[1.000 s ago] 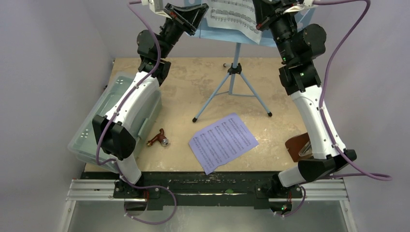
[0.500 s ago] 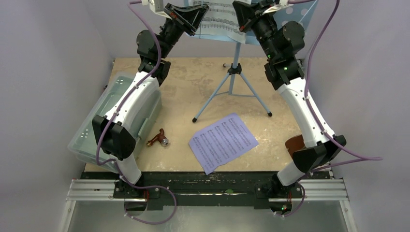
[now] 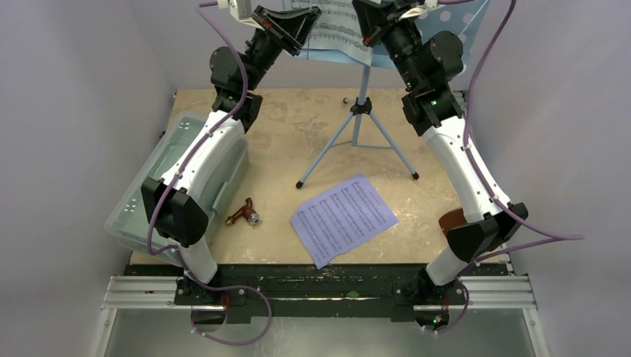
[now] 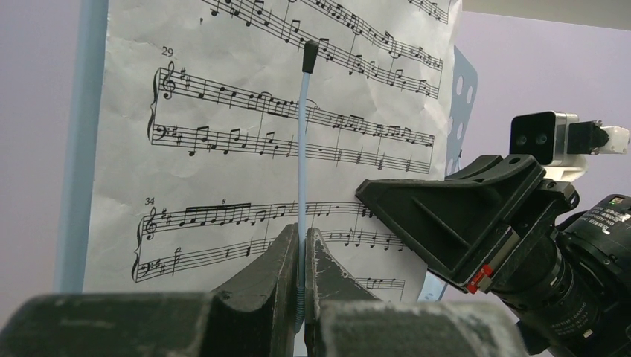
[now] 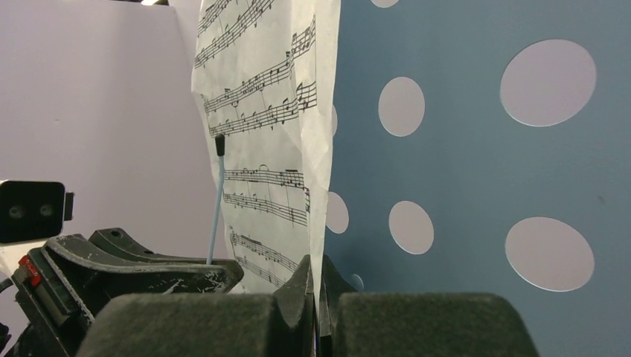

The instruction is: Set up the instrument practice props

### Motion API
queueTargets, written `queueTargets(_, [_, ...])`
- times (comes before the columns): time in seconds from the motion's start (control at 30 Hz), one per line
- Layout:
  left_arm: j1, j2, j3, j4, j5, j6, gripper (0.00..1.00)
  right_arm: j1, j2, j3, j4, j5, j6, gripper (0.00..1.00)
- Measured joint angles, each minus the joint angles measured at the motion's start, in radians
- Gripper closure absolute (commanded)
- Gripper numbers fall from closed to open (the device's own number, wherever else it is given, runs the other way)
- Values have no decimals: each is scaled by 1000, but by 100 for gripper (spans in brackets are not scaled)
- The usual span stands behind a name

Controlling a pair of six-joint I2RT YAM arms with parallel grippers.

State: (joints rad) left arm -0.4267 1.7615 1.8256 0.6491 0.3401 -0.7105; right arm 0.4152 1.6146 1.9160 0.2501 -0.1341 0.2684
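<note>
The light-blue music stand (image 3: pixel 362 111) stands on its tripod at the back of the table, its perforated desk (image 5: pixel 461 149) up at the top edge of the overhead view. My left gripper (image 4: pixel 301 232) is shut on the stand's thin blue page-holder wire (image 4: pixel 303 149), in front of the white sheet-music page (image 4: pixel 223 149). My right gripper (image 5: pixel 316 260) is shut on that white page's (image 5: pixel 275 111) right edge, holding it against the desk. A lilac page (image 3: pixel 343 218) lies flat on the table. The brown metronome (image 3: pixel 452 221) is partly hidden behind my right arm.
A large clear plastic lidded box (image 3: pixel 141 201) sits at the table's left edge under my left arm. A small brown and silver piece (image 3: pixel 244 215) lies beside it. The two wrists are close together in front of the desk. Walls close in on both sides.
My right arm has swung left with the white page, carrying it across the desk toward the left gripper. The left arm has stayed where it was.
</note>
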Motion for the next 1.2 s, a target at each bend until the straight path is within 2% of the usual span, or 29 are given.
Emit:
queueTargets(0.33, [0, -2, -6, 1, 0, -1, 98, 5, 21, 3, 5, 0, -1, 100])
queueTargets(0.47, [0, -5, -10, 0, -4, -3, 84, 5, 21, 3, 5, 0, -1, 100])
queueTargets(0.63, [0, -9, -23, -1, -4, -12, 60, 5, 21, 3, 6, 1, -1, 100])
queueTargets(0.77, [-1, -23, -48, -3, -5, -12, 45, 5, 21, 3, 6, 4, -3, 85])
queueTargets(0.83, [-1, -44, -76, -3, -8, -12, 33, 5, 21, 3, 5, 6, -6, 77])
queueTargets(0.97, [-1, -105, -142, -8, -22, -11, 21, 11, 20, 2, 5, 6, -8, 61])
queueTargets(1.1, [-1, -188, -201, -43, -39, -3, 18, 18, 6, 2, -19, 13, -11, 44])
queueTargets(1.2, [-1, -274, -243, -127, -69, 23, 16, 17, -34, -5, -77, 24, -26, 32])
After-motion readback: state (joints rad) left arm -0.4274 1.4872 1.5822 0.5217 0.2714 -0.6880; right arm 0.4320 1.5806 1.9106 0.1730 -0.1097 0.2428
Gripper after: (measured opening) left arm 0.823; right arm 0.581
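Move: The left hand has the stand's thin wire clip pinched just in front of the sheet music. The sheet's middle lies about 4 cm ahead of that hand, 3 cm to its right and 6 cm above. The right hand pinches the sheet's right edge, with the sheet's middle some 3 cm ahead, 5 cm to its left and 4 cm above. The stand's perforated desk centres about 6 cm ahead of this hand, 5 cm to its right and 5 cm higher. Back and to the left, about 6 cm in all, the left hand leaves the stand, after first opening wide to let go of the wire clip and dipping about a centimetre. The right hand first eases the sheet's edge a centimetre forward, down and left, holds there, then opens a little over half way and starts backing off by 1.5 cm, its parted fingers still either side of the paper. ##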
